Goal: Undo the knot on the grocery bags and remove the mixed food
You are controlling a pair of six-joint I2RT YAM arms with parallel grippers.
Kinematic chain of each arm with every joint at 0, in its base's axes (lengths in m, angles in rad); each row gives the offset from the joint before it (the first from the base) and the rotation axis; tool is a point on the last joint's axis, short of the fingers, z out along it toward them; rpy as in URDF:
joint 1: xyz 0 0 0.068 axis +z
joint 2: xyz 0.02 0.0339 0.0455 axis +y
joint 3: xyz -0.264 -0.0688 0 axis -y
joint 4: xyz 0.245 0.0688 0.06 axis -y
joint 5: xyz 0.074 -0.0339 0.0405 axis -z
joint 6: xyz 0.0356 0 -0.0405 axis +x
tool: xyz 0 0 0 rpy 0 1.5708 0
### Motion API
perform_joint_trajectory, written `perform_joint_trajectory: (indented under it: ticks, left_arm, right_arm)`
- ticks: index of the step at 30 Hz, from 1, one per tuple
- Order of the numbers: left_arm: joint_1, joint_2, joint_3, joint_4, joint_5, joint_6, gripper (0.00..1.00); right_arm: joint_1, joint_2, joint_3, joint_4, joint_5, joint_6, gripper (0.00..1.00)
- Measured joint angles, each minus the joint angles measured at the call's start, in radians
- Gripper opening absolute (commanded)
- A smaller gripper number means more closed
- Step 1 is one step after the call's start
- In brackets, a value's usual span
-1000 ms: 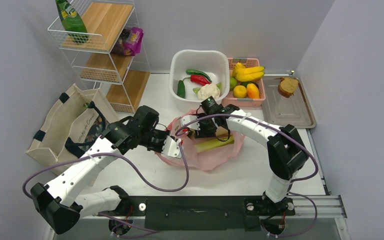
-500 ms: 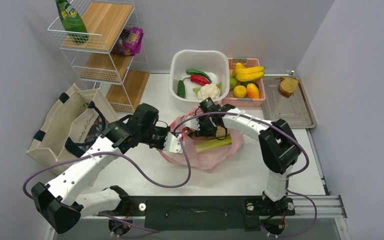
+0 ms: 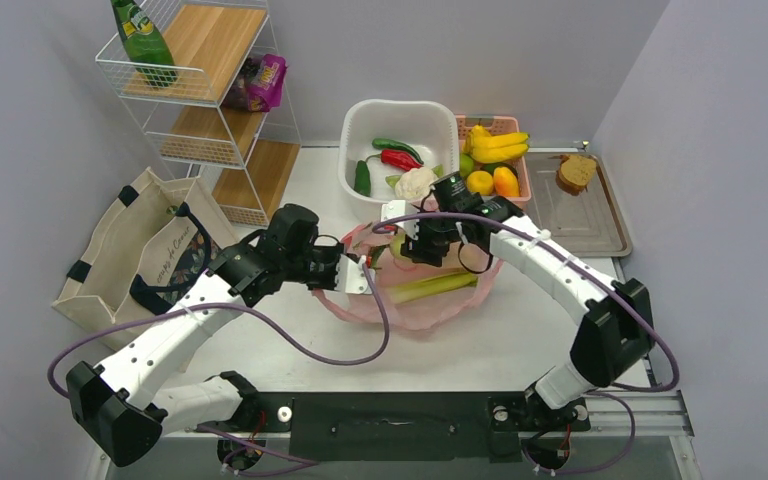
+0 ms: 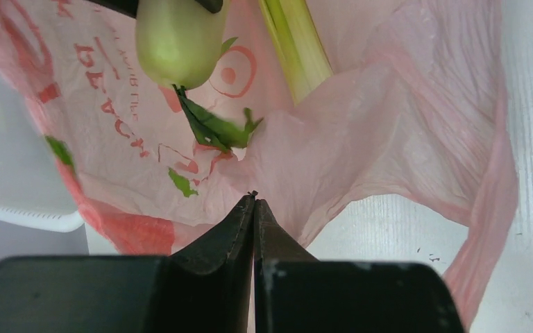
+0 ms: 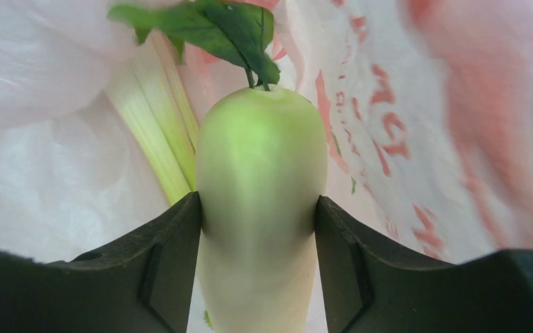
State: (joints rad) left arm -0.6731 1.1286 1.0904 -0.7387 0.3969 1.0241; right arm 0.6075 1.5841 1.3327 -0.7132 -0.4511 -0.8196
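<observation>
The pink plastic grocery bag (image 3: 430, 312) lies with its mouth open on the table; no knot shows. My left gripper (image 4: 255, 201) is shut on a fold of the bag's near-left rim (image 4: 388, 125). My right gripper (image 5: 257, 201) is shut on the white radish (image 5: 257, 166), leaves pointing away, held inside the bag's opening. From the left wrist view the radish (image 4: 178, 41) hangs inside the bag. A pale-green leafy stalk (image 3: 435, 287) lies inside the bag. The beige canvas tote (image 3: 120, 255) rests at the left.
A white tub (image 3: 400, 112) with cauliflower and peppers stands just behind the bag. A pink basket (image 3: 522, 190) holds bananas (image 3: 498, 145) and orange fruit (image 3: 505, 182). A metal tray (image 3: 585, 225) carries bread. The wire shelf (image 3: 195, 100) bears a green bottle (image 3: 143, 40) and a purple packet (image 3: 265, 80).
My right arm has lifted with the radish in its jaws. The bag's mouth is spread wider. My left gripper has shifted slightly right, still pinching the rim.
</observation>
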Motion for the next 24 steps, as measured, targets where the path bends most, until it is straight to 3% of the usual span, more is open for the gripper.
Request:
perform_joint_trajectory:
  ticks: [15, 19, 24]
  left_arm:
    - [0.060, -0.002, -0.005, 0.056, 0.002, -0.074, 0.00]
    - [0.062, -0.027, -0.031, 0.072, 0.013, -0.079, 0.00]
    - [0.062, -0.048, -0.048, 0.103, 0.037, -0.098, 0.00]
  right_arm:
    - [-0.013, -0.233, -0.078, 0.074, -0.151, 0.257, 0.00]
    - [-0.039, -0.237, 0.020, 0.165, -0.173, 0.455, 0.00]
    - [-0.112, -0.194, 0.242, 0.443, -0.182, 0.929, 0.00]
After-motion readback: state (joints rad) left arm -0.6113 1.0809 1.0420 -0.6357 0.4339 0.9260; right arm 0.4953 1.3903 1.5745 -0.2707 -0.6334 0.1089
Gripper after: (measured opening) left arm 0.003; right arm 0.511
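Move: The radish pinched in the right hand is over the open bag; the white basket lies about 25 cm ahead of that hand, 1 cm to its left and 9 cm lower. The pink basket stands 18 cm to the hand's right at that same distance out, and the celery is 5 cm to its right, 1 cm ahead and 12 cm below. From the left hand, the white basket is some 32 cm ahead, 7 cm right and 15 cm below. The right hand lifts the pinched radish about 26 cm up from the bag, swinging its fingers towards level. ##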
